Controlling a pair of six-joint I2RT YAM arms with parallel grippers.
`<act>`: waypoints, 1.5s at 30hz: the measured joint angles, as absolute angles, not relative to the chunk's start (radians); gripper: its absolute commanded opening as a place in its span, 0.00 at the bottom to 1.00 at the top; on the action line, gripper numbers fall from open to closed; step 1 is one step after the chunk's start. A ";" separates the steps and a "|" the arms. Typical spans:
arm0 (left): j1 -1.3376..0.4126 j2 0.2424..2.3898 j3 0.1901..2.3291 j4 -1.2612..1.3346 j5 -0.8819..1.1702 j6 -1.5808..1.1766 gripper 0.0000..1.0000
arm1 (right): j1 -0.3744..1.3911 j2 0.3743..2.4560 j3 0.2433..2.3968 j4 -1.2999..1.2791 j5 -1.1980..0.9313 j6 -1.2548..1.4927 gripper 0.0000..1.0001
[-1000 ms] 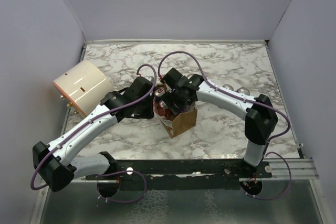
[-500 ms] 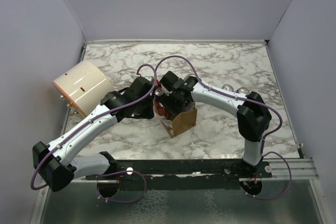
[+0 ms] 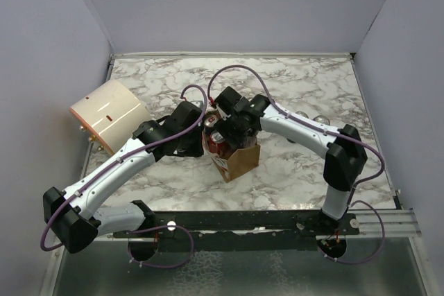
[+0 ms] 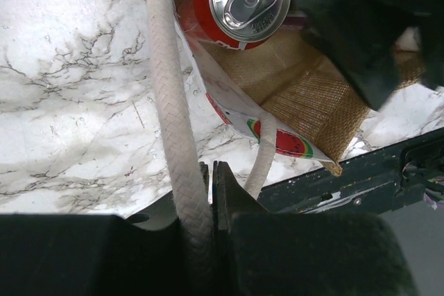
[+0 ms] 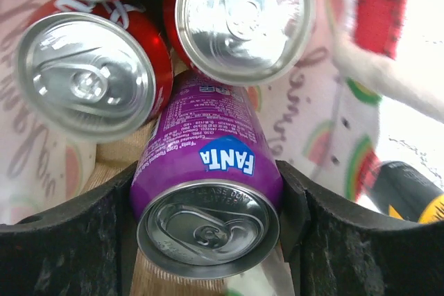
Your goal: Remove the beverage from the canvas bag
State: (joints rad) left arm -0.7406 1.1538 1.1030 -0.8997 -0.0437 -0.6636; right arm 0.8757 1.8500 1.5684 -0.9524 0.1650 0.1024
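The canvas bag (image 3: 239,159) stands upright mid-table, brown with a watermelon print (image 4: 288,145) on its side. My left gripper (image 4: 210,171) is shut on one white rope handle (image 4: 170,102), holding that side of the bag's mouth. My right gripper (image 5: 208,178) reaches down into the bag, and its two pads press either side of a purple Fanta can (image 5: 205,192), the beverage. Red cans (image 5: 90,77) (image 5: 239,19) stand upright beside it in the bag. From above, my right gripper is over the bag's mouth and hides most of it.
A large cream cylinder (image 3: 107,114) lies at the left by the wall. Two small shiny round objects (image 3: 310,117) sit on the marble behind my right arm. A black and yellow object (image 5: 409,188) shows just outside the bag. Walls close in on three sides.
My right gripper's jaws have closed in on the purple can inside the bag, and the right arm has shifted slightly. The left arm and the bag have stayed put.
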 measured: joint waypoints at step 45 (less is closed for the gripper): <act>-0.739 1.179 1.105 -0.898 -0.046 -0.666 0.10 | 0.870 1.264 1.549 -0.728 0.506 0.170 0.02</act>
State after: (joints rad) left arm -0.7395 1.1786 1.1049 -0.8978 -0.0463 -0.6662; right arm 0.8703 1.2644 1.5490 -0.7280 0.5056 0.1696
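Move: The right hand already grips the purple can inside the canvas bag, slightly lifted. The black can, beside which the earlier ones were set down, stands about 20 cm to this hand's right and 7 cm ahead, its middle some 5 cm lower; another purple can is about 7 cm farther right. One red can sits some 6 cm to the hand's left and 1 cm back, another 4 cm ahead and 3 cm left. From the left hand the black can lies about 33 cm right, 14 cm ahead and 12 cm down. Upward, at first nearly straight, the right arm draws the pinched purple can out of the canvas bag past the remaining cans, climbing about 25 cm in all; late on it also swings some 9 cm to the right, clear of the bag. The wrist tips meanwhile by roughly 45 degrees, the fingers swinging from down towards forward and left, their grip unchanged. The left hand stays put, still holding the rope handle. ##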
